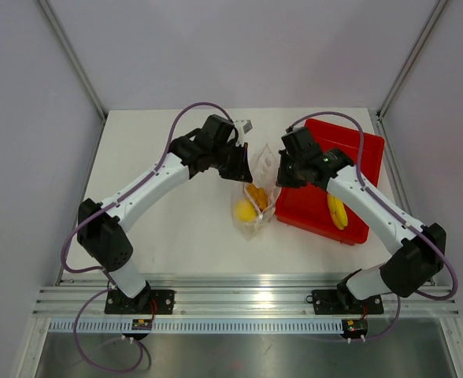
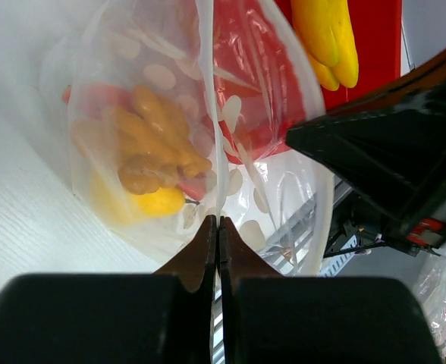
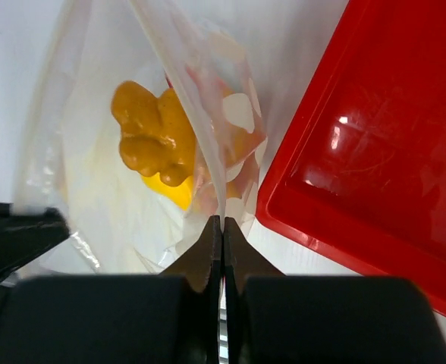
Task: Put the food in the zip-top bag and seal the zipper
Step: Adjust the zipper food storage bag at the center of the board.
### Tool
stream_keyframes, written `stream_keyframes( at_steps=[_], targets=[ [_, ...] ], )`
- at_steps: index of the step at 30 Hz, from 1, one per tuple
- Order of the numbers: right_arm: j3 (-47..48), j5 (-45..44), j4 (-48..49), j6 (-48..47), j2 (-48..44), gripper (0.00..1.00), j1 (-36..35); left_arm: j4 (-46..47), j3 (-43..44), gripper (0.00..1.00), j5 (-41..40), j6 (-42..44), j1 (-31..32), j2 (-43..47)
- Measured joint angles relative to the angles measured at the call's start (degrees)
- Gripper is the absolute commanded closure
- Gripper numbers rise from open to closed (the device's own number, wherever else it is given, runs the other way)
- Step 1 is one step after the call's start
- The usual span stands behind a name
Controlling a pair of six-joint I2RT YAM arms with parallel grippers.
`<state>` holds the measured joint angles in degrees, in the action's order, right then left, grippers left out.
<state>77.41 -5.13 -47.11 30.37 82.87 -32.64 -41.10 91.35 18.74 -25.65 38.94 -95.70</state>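
Observation:
The zip-top bag hangs between my two grippers over the table's middle. Orange-yellow knobbly pieces, a yellow lump and a pink-red piece lie inside it. My left gripper is shut on the bag's mouth edge, where the thin zipper strip runs up from its tips. The right gripper pinches that edge from the other side, with the knobbly pieces just beyond. A yellow banana lies in the red tray.
The red tray sits directly right of the bag, its rim close beside my right fingers. A small grey bracket is fixed to the back of the left gripper. Enclosure walls stand at the back and sides.

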Motion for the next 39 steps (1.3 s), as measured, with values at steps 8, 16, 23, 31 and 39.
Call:
stream_keyframes(
  at_steps=[8,16,23,31,39],
  targets=[
    [3.02,-0.44,-0.81,-0.55,-5.84,1.00,0.00,0.07,0.02,1.00,0.07,0.09,0.00,1.20],
    [-4.04,-1.29,1.40,-0.35,-3.76,1.00,0.00,1.03,-0.42,1.00,-0.02,-0.85,0.00,2.14],
    [-5.33,-2.51,2.12,-0.13,-2.29,1.00,0.09,0.00,3.10,1.00,-0.11,-0.92,0.00,0.92],
    [-5.09,-3.28,2.47,-0.22,-2.23,1.00,3.08,0.04,3.63,1.00,-0.66,-0.92,0.00,0.70],
    [-7.91,-3.19,3.98,-0.44,-2.05,0.92,5.27,0.35,2.19,1.00,-1.09,-1.09,-0.07,0.44]
  ],
)
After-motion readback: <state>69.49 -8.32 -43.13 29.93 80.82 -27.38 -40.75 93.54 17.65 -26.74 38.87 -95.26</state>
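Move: Both hands already hold the zipper bag by opposite rims of its mouth. The bag's food-filled belly lies some 16 cm below the left hand, 3 cm ahead and 2 cm right of it; from the right hand it is about 6 cm left, 3 cm ahead and 13 cm down. From the right hand, the red tray's middle is roughly 19 cm right and 8 cm ahead, and the bananas about 18 cm right and 3 cm back, both some 14 cm down. The right hand, still shut on its rim of the bag, first lifts about 5 cm, sinks to a little below where it began, then draws the rim some 3 cm farther right, away from the left hand and towards the red tray, turning slightly clockwise and dipping again to end about 3 cm low. Meanwhile the left hand keeps its pinch on the other rim, rising about 3 cm with a small shift forward, then easing back down partway, its fingers closed throughout. ##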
